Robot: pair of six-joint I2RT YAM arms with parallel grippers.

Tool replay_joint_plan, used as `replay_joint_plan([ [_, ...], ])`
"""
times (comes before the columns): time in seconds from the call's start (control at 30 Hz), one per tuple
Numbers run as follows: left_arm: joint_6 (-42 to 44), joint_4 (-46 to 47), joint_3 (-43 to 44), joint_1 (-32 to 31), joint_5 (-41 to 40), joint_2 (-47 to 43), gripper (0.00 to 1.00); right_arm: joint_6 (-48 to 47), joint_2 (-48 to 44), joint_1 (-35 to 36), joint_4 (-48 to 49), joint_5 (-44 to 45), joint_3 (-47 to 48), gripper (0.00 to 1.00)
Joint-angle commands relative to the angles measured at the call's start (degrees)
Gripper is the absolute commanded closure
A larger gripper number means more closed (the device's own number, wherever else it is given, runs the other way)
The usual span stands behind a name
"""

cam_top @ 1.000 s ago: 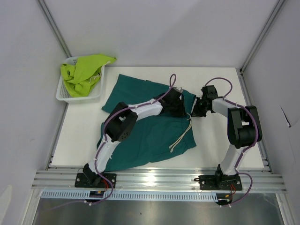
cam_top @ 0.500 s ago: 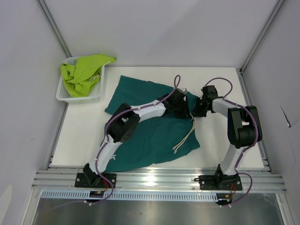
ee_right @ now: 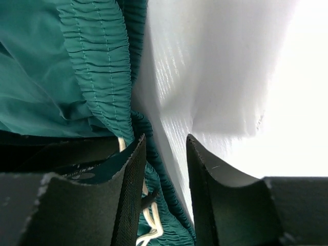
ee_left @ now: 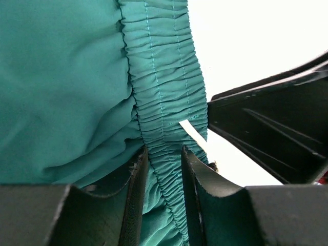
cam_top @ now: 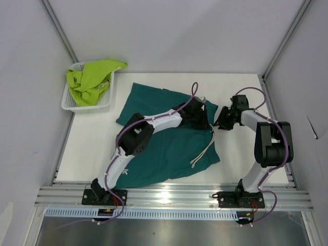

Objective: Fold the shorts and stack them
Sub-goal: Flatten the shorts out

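Observation:
The dark teal shorts (cam_top: 164, 148) lie spread on the white table, their pale drawstring (cam_top: 204, 154) trailing near the right edge. My left gripper (cam_top: 207, 122) is shut on their gathered waistband (ee_left: 164, 77), and fabric fills the gap between its jaws (ee_left: 164, 151). My right gripper (cam_top: 219, 124) stands open just right of the waistband. Between its fingers (ee_right: 165, 141) I see bare table and the waistband's edge (ee_right: 97, 61), with the drawstring (ee_right: 151, 225) below. The lime yellow-green shorts (cam_top: 92, 79) sit bunched in the basket at the back left.
A white mesh basket (cam_top: 69, 102) stands at the table's back left corner. Metal frame posts rise at both back corners. A rail (cam_top: 174, 195) runs along the near edge by the arm bases. The table (cam_top: 241, 154) shows white to the right of the shorts.
My right gripper has opened, let go of the waistband and drawn back to the right. The left gripper keeps its hold; the shorts' right edge shifted slightly right.

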Motion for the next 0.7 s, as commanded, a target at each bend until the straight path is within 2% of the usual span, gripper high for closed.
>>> replay_joint_plan([
  [0.0,-0.59,-0.28,1.93,-1.08,0.82,1.41,0.64,1.03,-3.26,-1.01,1.76,-0.67,-0.6,0.6],
  [0.13,-0.41,-0.46,2.02,-1.08,0.47,1.41,0.64,2.79,-5.36,-1.45,4.39,-0.49,-1.74,0.62],
  [0.27,-0.06,-1.42,2.28,-1.08,-0.49,1.41,0.65,3.58,-6.51,-1.45,7.11,-2.15,-0.43,0.75],
  [0.33,-0.06,-1.78,2.29,-1.08,-0.76,1.24,0.65,3.67,-4.94,-1.36,7.12,-4.87,1.24,0.8],
  [0.37,-0.06,-1.95,2.2,-1.08,-0.93,1.24,0.65,3.76,-4.15,-1.45,7.03,-6.1,2.2,0.86],
  [0.47,-0.06,-2.22,2.29,-1.08,-1.46,1.15,0.64,4.55,-0.02,-1.45,7.91,-11.46,5.46,0.92],
  [0.67,0.11,-2.74,2.2,-1.08,-2.08,0.71,0.65,6.05,10.09,-1.45,8.44,-18.68,10.91,0.95],
])
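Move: The far end of the shorts' waistband lies about 7 cm ahead of the right hand and 3 cm to its left, roughly 2 cm below the fingertips. The drawstring's middle is some 9 cm back and 6 cm left of the right hand; the waistband's near end is about 16 cm back, level sideways. From the left hand, at the waistband's middle, that far end lies about 7 cm ahead and 1 cm to the right. The left hand stays put with its fingertips resting on the waistband beside the drawstring, gap unchanged. The right hand rises from beside the band, then swings forward and left over its far part, about 5 cm out and 4 cm up, starting to sink at the end. On the way its fingers close from part open to nearly shut and tilt some 15 degrees towards forward-left. ##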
